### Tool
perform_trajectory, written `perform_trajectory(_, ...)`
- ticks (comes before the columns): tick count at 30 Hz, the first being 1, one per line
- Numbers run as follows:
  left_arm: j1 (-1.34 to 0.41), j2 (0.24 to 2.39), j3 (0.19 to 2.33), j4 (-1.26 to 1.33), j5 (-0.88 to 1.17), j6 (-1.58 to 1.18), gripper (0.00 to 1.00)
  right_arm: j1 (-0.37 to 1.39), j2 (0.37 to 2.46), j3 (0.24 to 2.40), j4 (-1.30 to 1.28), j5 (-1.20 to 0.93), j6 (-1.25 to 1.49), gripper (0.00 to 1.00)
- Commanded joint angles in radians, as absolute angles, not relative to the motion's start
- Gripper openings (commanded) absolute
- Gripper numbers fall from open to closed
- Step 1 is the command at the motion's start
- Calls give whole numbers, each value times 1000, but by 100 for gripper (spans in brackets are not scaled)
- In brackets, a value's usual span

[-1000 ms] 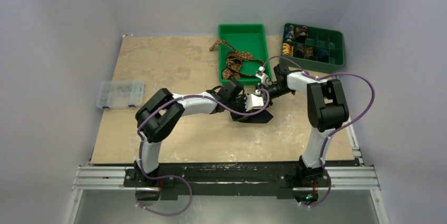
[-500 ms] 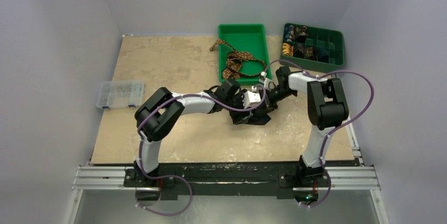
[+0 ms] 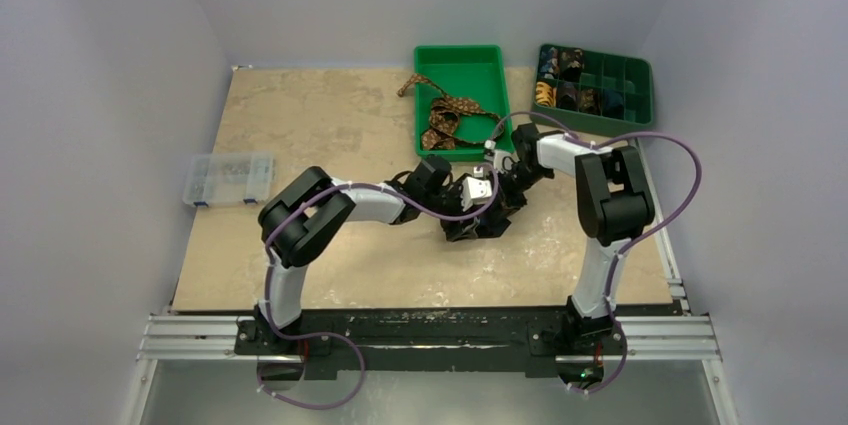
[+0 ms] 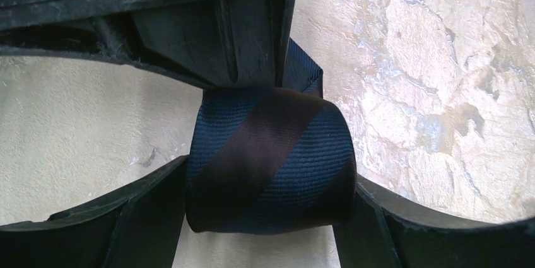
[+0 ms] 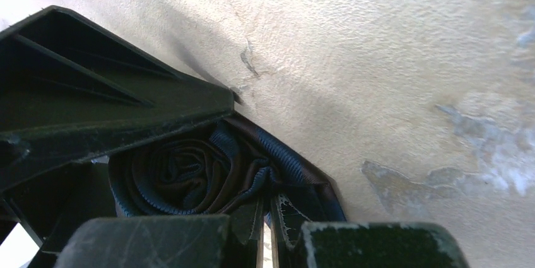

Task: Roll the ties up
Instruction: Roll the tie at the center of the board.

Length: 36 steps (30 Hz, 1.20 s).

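Observation:
A dark navy tie (image 4: 271,154) with a broad brown stripe is rolled into a coil on the table, mid-table in the top view (image 3: 478,229). My left gripper (image 4: 268,217) straddles the coil, and both fingers touch its sides. In the right wrist view the coil's spiral end (image 5: 183,180) faces the camera. My right gripper (image 5: 268,230) is shut, pinching a fold of the outer layer at the coil's edge. Its fingers (image 4: 240,28) show above the coil in the left wrist view. A brown patterned tie (image 3: 445,115) lies loose, half in the green bin (image 3: 460,53).
A dark green compartment tray (image 3: 640,95) at the back right holds several rolled ties. A clear plastic box (image 3: 228,178) sits at the table's left edge. Purple cables loop over both arms. The two grippers crowd together at mid-table.
My left jaws have widened around the coil. The right jaws have closed on its outer fold. Both grippers and the coil have shifted slightly toward the bases.

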State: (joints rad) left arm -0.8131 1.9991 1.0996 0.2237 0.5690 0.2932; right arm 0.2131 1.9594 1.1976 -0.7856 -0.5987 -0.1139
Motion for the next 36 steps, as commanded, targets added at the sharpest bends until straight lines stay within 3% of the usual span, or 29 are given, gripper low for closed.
perform_trajectory(1, -819, 1997, 1068, 390, 602, 240, 75, 247, 2045, 1188, -730, -386, -117, 0)
perform_trajectory(7, -828, 2026, 1085, 433, 563, 173, 66, 258, 2071, 1210, -700, -430, -98, 0)
perform_trajectory(16, -858, 2026, 1085, 232, 388, 248, 33, 264, 2051, 1223, -682, -576, -102, 0)
perform_trajectory(19, -858, 2005, 1065, 129, 334, 320, 26, 230, 2012, 1241, -728, -635, -131, 19)
perform_trajectory(26, -858, 2003, 1103, -89, 272, 377, 23, 144, 1920, 1295, -903, -781, -223, 40)
perform_trajectory(32, -859, 2031, 1155, -136, 277, 397, 27, 143, 1836, 1240, -880, -917, -191, 50)
perform_trajectory(36, -859, 2038, 1168, -142, 280, 404, 29, 155, 1855, 1211, -812, -969, -127, 51)
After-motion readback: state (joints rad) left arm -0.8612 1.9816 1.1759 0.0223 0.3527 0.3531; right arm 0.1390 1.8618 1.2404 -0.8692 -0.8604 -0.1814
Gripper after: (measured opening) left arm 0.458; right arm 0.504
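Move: The nearly finished tie roll sits between the left hand's open fingers, its middle about 2 cm right of that hand point and level with it in height. From the right hand, whose shut fingertips are at the roll's right side, the roll lies some 4 cm left, 1 cm back and 1 cm up, with the loose tie end about 2 cm ahead of those fingertips. The green bin's middle is roughly 31 cm ahead of the left hand. Easing about 1 cm right, the left hand closes its wide-open fingers on the two ends of the roll, then draws it some 2 cm left and slightly forward with a 10-degree tilt. The right hand, fingers shut, first nudges left about 1.5 cm against the roll's right side, then slips back right while its fingers open halfway and rises roughly 6 cm clear, tilting about 15 degrees. ##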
